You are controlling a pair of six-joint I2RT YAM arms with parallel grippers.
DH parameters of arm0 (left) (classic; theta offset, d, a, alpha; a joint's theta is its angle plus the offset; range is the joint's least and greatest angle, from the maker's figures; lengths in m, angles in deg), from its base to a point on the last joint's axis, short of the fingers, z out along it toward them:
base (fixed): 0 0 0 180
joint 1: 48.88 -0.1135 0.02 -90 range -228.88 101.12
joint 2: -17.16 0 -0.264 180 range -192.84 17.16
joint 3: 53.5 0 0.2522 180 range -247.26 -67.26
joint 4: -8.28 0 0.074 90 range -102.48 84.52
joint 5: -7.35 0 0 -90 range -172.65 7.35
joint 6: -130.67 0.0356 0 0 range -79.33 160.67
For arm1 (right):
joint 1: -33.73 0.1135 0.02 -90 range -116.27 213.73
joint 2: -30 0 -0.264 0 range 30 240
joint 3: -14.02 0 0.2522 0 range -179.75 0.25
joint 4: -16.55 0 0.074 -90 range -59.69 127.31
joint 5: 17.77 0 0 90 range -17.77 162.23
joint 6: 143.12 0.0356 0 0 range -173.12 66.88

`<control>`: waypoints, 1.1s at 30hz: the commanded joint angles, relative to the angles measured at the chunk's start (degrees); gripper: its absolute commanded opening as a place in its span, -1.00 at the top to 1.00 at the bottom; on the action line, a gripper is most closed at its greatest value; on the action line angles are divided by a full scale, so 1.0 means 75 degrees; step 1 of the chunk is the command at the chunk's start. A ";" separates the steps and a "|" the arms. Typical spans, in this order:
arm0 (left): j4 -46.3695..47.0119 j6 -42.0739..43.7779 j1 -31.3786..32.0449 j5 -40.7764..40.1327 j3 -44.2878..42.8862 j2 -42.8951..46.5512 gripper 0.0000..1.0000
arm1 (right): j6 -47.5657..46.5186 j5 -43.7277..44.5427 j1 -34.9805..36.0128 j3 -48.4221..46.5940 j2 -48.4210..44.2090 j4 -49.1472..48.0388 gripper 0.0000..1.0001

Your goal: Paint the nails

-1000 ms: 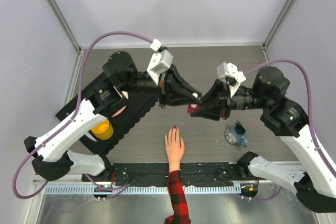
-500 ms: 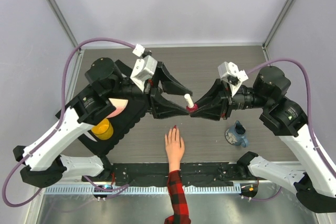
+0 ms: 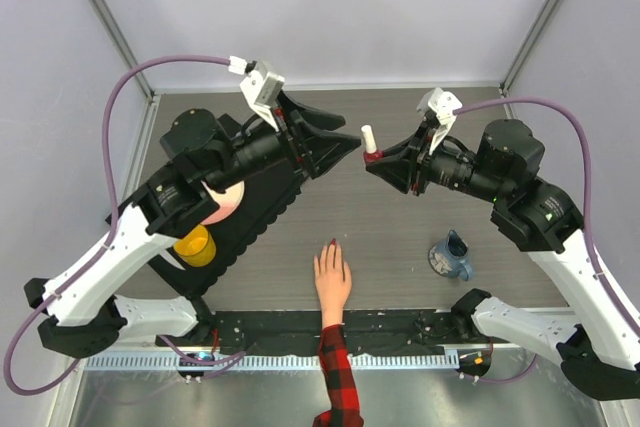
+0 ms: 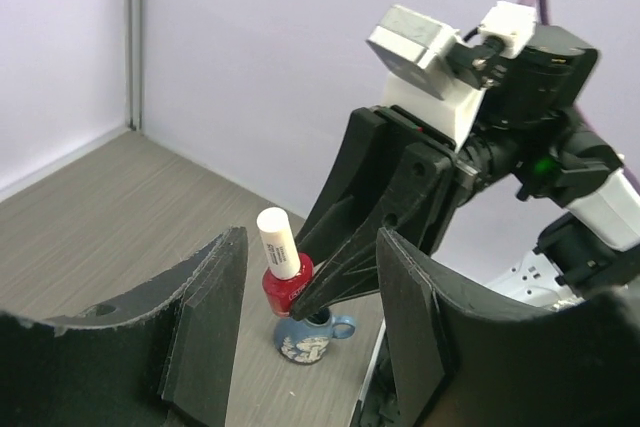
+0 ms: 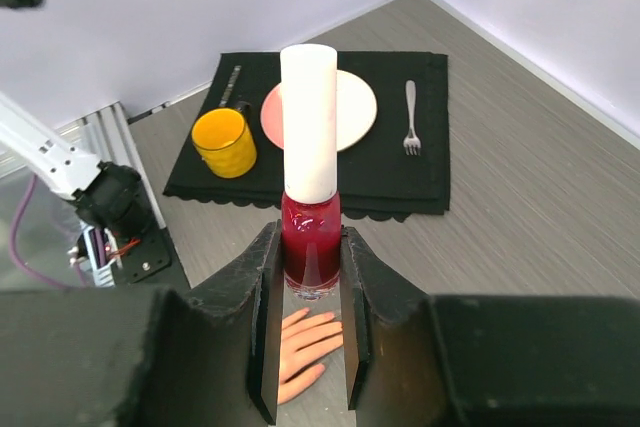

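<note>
The pale hand (image 3: 332,279) in a plaid sleeve lies flat near the front edge. Its nails (image 3: 332,244) are tiny, and the longest fingertip looks reddish. Beneath the right wrist camera the hand (image 5: 305,342) shows again between the jaws. My right gripper (image 3: 385,159) is shut on the red polish bottle (image 3: 371,154), held upright in the air with its white cap on. From the right wrist, the bottle (image 5: 310,237) sits clamped in the right gripper (image 5: 309,247). My left gripper (image 3: 345,147) is open just left of the cap, not touching it. Its empty pads (image 4: 210,327) frame the bottle (image 4: 285,282).
A blue mug (image 3: 450,257) stands right of the hand. A black placemat (image 3: 255,222) on the left carries a yellow cup (image 3: 195,245), a pink plate (image 5: 350,107) and a fork (image 5: 411,117). Side walls enclose the table.
The left gripper was shut on the bottle's cap, then opened and drew back to the left. The right gripper moved the bottle toward the back. The cap stays on.
</note>
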State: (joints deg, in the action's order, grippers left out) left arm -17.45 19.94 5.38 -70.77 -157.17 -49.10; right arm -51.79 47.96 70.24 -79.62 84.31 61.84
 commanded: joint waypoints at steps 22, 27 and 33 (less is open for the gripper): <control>0.1963 -0.0842 -0.0447 0.5532 -0.0457 -0.1372 1.00 | 0.0128 -0.1993 -0.0028 0.0301 -0.0595 -0.0757 0.99; 1.0139 -0.7275 -0.0520 0.8774 0.0597 -0.1923 1.00 | 0.1878 -0.5047 -0.0028 0.0968 -0.0900 -0.2698 0.98; 0.8491 -0.5576 -0.0543 0.8366 0.0550 -0.1713 0.84 | 0.2039 -0.4897 -0.0028 0.1053 -0.0854 -0.3149 0.98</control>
State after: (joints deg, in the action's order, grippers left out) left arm 40.69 -18.64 1.34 -13.68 -152.84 -65.12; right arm -38.35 16.40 70.18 -72.32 76.59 44.51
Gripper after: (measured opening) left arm 0.098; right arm 0.287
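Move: The left hand is open and empty, with the white cap of the nail polish some 2 cm farther out, about 5 cm to its right and 5 cm below it. The right hand already holds the red bottle, cap up, so that cap stands about 4 cm above the right hand, roughly 1 cm to its left and 1 cm ahead. Far beneath, counted from the right hand, the false hand lies about 7 cm back and 5 cm left, 41 cm down; the blue jug lies about 3 cm back and 20 cm right, 39 cm down. The left hand goes down, to the right and a little forward, about 7 cm in all, onto the white cap and shuts its fingers to pinch it, while the right hand keeps its hold on the bottle and shifts barely a centimetre. Then both hands sweep back together towards the bases some 13 cm, rising about 4 cm, the left swinging clockwise by nearly 60 degrees and the right counter-clockwise by about 35, each still gripping its own end of the nail polish. ##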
